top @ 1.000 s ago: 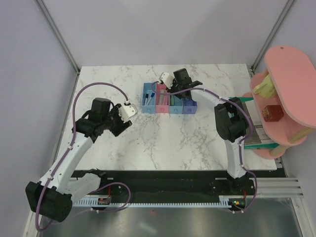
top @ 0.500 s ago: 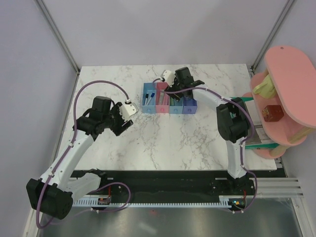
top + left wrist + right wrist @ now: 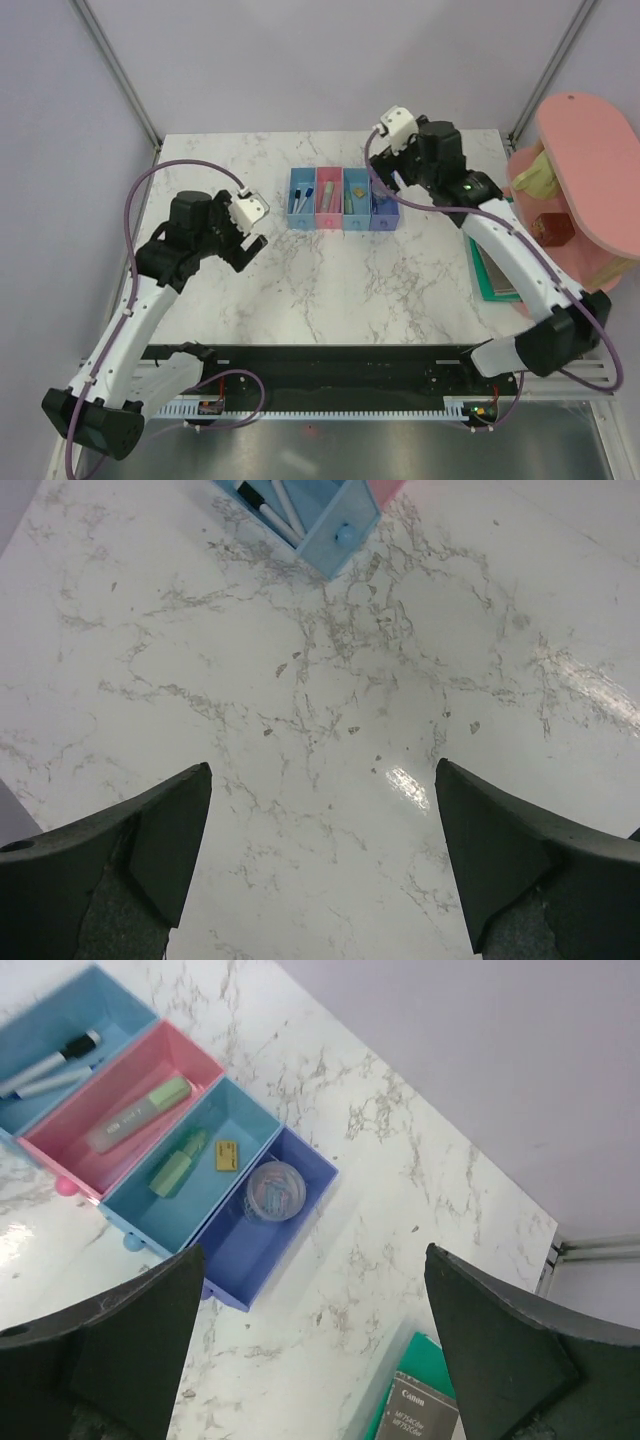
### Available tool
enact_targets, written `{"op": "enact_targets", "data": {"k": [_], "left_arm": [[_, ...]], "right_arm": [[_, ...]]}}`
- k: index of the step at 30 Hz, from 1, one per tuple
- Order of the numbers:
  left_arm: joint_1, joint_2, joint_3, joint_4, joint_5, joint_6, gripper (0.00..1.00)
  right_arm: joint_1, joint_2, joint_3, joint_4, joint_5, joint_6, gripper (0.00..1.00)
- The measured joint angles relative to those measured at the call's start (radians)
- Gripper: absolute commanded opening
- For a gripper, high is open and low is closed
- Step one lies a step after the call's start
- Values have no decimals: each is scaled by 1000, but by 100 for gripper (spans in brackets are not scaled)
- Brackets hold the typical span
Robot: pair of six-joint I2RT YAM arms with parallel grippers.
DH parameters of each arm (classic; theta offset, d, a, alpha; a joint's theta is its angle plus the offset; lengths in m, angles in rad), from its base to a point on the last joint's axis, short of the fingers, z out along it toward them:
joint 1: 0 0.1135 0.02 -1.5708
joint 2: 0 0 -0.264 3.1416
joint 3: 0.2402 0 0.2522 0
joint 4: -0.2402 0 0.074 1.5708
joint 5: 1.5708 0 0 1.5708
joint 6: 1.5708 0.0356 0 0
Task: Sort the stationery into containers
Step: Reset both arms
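Note:
The containers (image 3: 331, 223) stand in a joined row at the back middle of the marble table. In the right wrist view the far light blue bin (image 3: 88, 995) holds a black pen and a blue-tipped marker (image 3: 50, 1068). The pink bin (image 3: 200, 1058) holds a pale green and pink bar (image 3: 140, 1115). The second light blue bin (image 3: 262, 1120) holds a pale green bar (image 3: 178, 1166) and a tan nub (image 3: 226, 1155). A clear round piece (image 3: 275, 1190) lies in the dark blue bin (image 3: 240, 1260). My right gripper (image 3: 314, 1252) hangs open and empty, high beside the dark blue bin. My left gripper (image 3: 322, 768) is open over bare marble, left of the row.
A flat dark green book (image 3: 495, 275) with a grey booklet on it lies at the right edge, under my right arm. Beyond it at the far right stands a big pink round-topped shelf (image 3: 575, 190). Metal frame posts rise at the table's back corners.
My right gripper has lifted off the bins, swung up and to the right, and opened wide. My left gripper has risen a little and opened wider.

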Motion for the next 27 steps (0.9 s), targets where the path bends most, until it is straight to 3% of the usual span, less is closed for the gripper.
{"op": "enact_targets", "data": {"k": [7,11,20,27], "left_arm": [[0,-100,4,0,-23,-87,100],[11,-163,4,-1,-19,-136,100],[32,-239,-77,16,41,-254,100],[37,-249,-98,24,37,-273,100]], "right_arm": [[-172,-446,-262,-79,-27,50,98],[-172,-611,-385,-193,-39,37,98],[-172,-820,-405,-325,-72,48,98],[-172,-818,-405,-363,-100,56,98]]}}
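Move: The container row, everything sorted into it, is centred about 8 cm ahead of my empty right hand, 8 cm to its left and 24 cm below. The yellow eraser inside lies some 9 cm ahead and 5 cm left, the round tub 9 cm straight ahead; the green folder is about 27 cm right and 5 cm back. From my left hand the container row is roughly 24 cm ahead, 15 cm right and 18 cm below. I pull my right hand back about 20 cm and 12 cm to the right, away from the container row, cresting about 4 cm up early before sinking again; the rightward swing comes mostly at the start. My left hand draws back about 4 cm, rising then partly settling, its wrist rolling some 15 degrees left side down. Both grippers stay open and empty. ##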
